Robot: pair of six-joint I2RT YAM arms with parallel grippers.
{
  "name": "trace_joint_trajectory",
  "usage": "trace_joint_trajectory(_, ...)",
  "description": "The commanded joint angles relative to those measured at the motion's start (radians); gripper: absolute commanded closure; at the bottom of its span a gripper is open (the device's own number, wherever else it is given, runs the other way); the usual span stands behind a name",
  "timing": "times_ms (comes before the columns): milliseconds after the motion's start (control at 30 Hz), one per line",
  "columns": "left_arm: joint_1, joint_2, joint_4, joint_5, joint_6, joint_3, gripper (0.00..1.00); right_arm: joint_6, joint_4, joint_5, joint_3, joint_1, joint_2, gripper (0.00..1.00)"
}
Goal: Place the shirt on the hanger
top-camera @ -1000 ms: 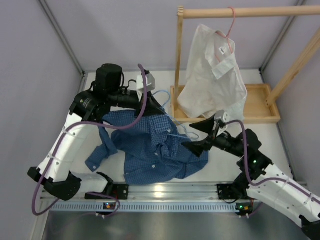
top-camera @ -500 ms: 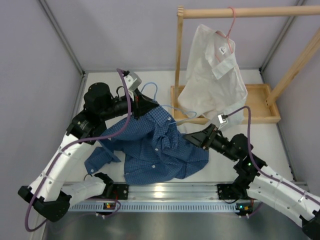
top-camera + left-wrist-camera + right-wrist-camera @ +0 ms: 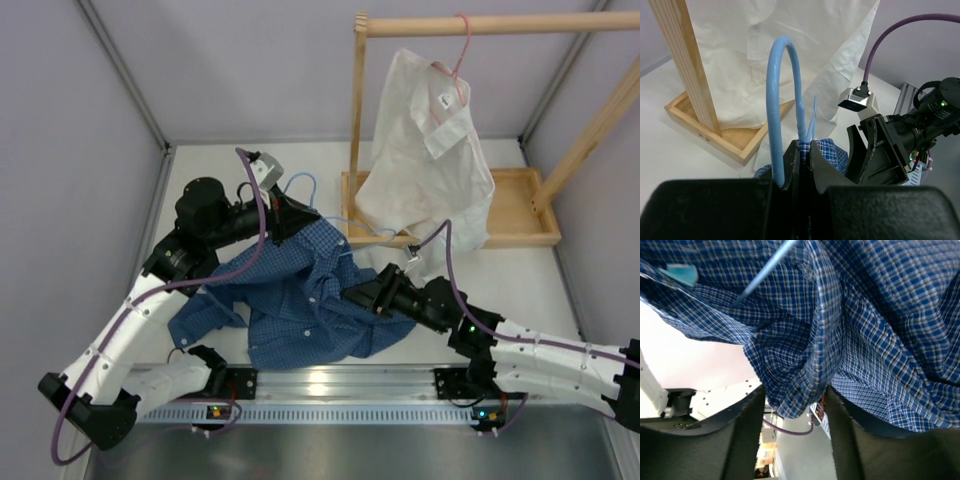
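The blue checked shirt [image 3: 300, 305] lies crumpled on the table, its collar end lifted toward the back. My left gripper [image 3: 298, 216] is shut on checked cloth [image 3: 832, 146] and on the neck of the light blue hanger [image 3: 784, 85]. The hook [image 3: 303, 184] stands up above the fingers. One hanger wire [image 3: 765, 274] runs into the shirt [image 3: 875, 315]. My right gripper [image 3: 358, 296] is open at the shirt's right side, low over the table. A hanging fold [image 3: 795, 382] sits between its fingers [image 3: 742, 435]. The left wrist view also shows the right gripper [image 3: 880, 150], just beyond the collar.
A wooden rack [image 3: 357, 110] stands at the back right on a wooden tray base [image 3: 520, 215]. It holds a white shirt [image 3: 425, 160] on a pink hanger [image 3: 463, 45]. Grey walls close in the left and right sides. A metal rail [image 3: 330, 385] runs along the near edge.
The left gripper swung and raised the collar and hanger, then settled. The right arm stretched leftward, and its open gripper went from right of the shirt into the cloth.
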Motion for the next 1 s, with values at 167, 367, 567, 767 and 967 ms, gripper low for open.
trace_joint_trajectory(167, 0.001, -0.032, 0.122, 0.037, -0.013, -0.011, 1.0, 0.055, 0.073, 0.259, 0.011, 0.162, 0.02, 0.62)
trace_joint_trajectory(367, 0.001, -0.046, 0.171, 0.088, -0.036, -0.037, 1.0, 0.084, 0.135, 0.294, -0.004, 0.162, 0.069, 0.7)
trace_joint_trajectory(567, 0.001, -0.068, 0.166, 0.059, -0.021, -0.048, 1.0, 0.056, 0.081, 0.365, 0.006, 0.162, 0.024, 1.0)
trace_joint_trajectory(767, 0.001, -0.123, 0.081, 0.036, 0.007, -0.032, 1.0, -0.031, -0.046, 0.295, 0.0, 0.016, -0.085, 1.0)
trace_joint_trajectory(967, 0.001, -0.198, 0.002, 0.013, 0.023, -0.049, 1.0, -0.108, -0.072, 0.063, 0.031, -0.249, -0.077, 1.0)
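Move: The shirt fold lies between the right hand's half-open fingers, about 2 cm to its left and level with it fore-and-aft. The blue hanger's free end is some 10 cm ahead of that hand, 8 cm right and 8 cm up. From the left hand, which already grips the hanger by its hook end, the fold is roughly 14 cm back, 8 cm right and 14 cm down. Right fingers pinch the fold and pull about 9 cm forward-right; left draws the hanger back and up. ##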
